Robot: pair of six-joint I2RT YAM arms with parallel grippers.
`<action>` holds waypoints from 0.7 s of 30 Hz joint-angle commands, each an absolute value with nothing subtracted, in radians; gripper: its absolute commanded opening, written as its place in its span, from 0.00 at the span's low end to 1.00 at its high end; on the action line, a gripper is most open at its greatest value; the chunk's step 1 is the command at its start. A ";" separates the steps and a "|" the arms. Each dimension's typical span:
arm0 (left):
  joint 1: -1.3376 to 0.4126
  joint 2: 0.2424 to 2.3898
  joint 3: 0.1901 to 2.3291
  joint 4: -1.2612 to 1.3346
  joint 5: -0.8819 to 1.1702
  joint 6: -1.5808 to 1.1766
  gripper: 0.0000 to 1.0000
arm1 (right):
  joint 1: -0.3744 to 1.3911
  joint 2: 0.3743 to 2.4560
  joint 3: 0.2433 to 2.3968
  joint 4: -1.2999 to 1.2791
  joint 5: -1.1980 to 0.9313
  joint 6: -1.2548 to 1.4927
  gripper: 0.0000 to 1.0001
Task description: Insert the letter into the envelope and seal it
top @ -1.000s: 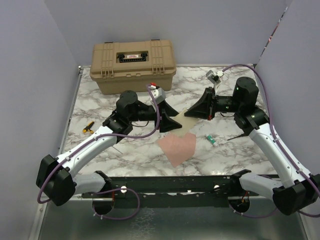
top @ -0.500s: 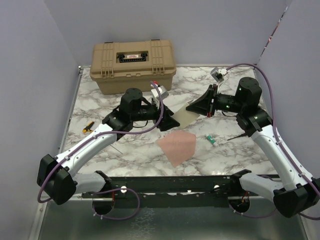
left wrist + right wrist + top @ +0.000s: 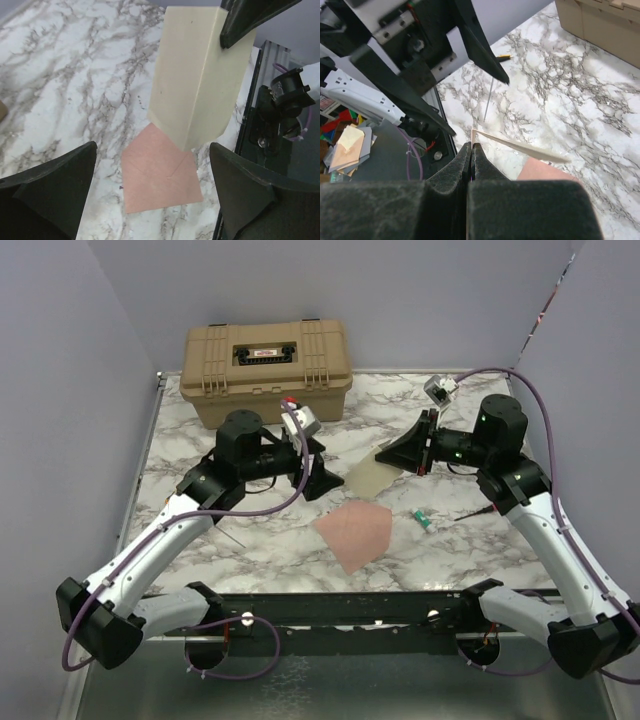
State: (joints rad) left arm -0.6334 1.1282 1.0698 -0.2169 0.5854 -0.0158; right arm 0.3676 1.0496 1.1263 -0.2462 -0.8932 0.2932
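Note:
The letter (image 3: 366, 477), a pale tan sheet bent along a crease, hangs tilted above the table. My right gripper (image 3: 392, 454) is shut on its upper edge. The right wrist view shows its jaws (image 3: 471, 146) pressed together on the thin edge of the letter (image 3: 520, 146). The pinkish-brown envelope (image 3: 354, 533) lies flat on the marble, flap side up, just in front of the letter. My left gripper (image 3: 320, 476) is open, a little left of the letter and clear of it. Between its spread fingers the left wrist view shows the letter (image 3: 197, 75) and the envelope (image 3: 160, 175).
A tan hard case (image 3: 265, 370) stands at the back of the table. A yellow-and-black tool (image 3: 176, 494) lies at the left. A small green-and-white item (image 3: 424, 520) lies right of the envelope. A black frame bar (image 3: 340, 608) runs along the near edge.
My left gripper has opened wide and drawn back to the left, away from the letter. The right gripper still holds the letter and has shifted slightly.

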 commanded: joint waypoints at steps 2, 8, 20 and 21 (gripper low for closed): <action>-0.614 1.095 1.126 -0.228 0.644 0.025 0.96 | 0.372 1.073 1.169 -0.291 -0.891 0.254 0.01; -0.615 1.226 1.165 -0.131 0.737 -0.137 0.75 | 0.372 1.093 1.160 -0.217 -0.974 0.290 0.01; -0.620 1.273 1.141 -0.053 0.825 -0.171 0.52 | 0.373 1.115 1.140 -0.114 -1.053 0.349 0.01; -0.620 1.271 1.137 -0.045 0.838 -0.168 0.57 | 0.372 1.118 1.140 -0.115 -1.054 0.350 0.01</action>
State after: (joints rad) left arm -0.6155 1.2942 1.1500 -0.1062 0.7620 -0.1604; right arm 0.3676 1.1015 1.1408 -0.1520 -1.0092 0.3256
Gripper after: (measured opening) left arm 0.514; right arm 0.006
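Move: To the left hand's right, about 7 cm off and roughly 1 cm back, the folded cream letter hangs from the shut right fingers, its middle some 2 cm lower. From the right hand it is about 2 cm left, 1 cm back and 4 cm down. Counted from the left hand, the pink envelope lies on the table some 3 cm back, 5 cm right and 20 cm down; the green tube is level with the hand, about 19 cm right and equally low. Returning to the letter, the left hand first rises about 3 cm, then swings to its right and sinks nearly all of that again, ending some 3 cm nearer the right hand with a slight tip and clockwise turn of about 10 degrees. Its wide-open fingers close to about half open around the letter's free lower corner, with no grip to be seen. The right hand keeps its pinch, edging a centimetre left and turning slightly counter-clockwise. ##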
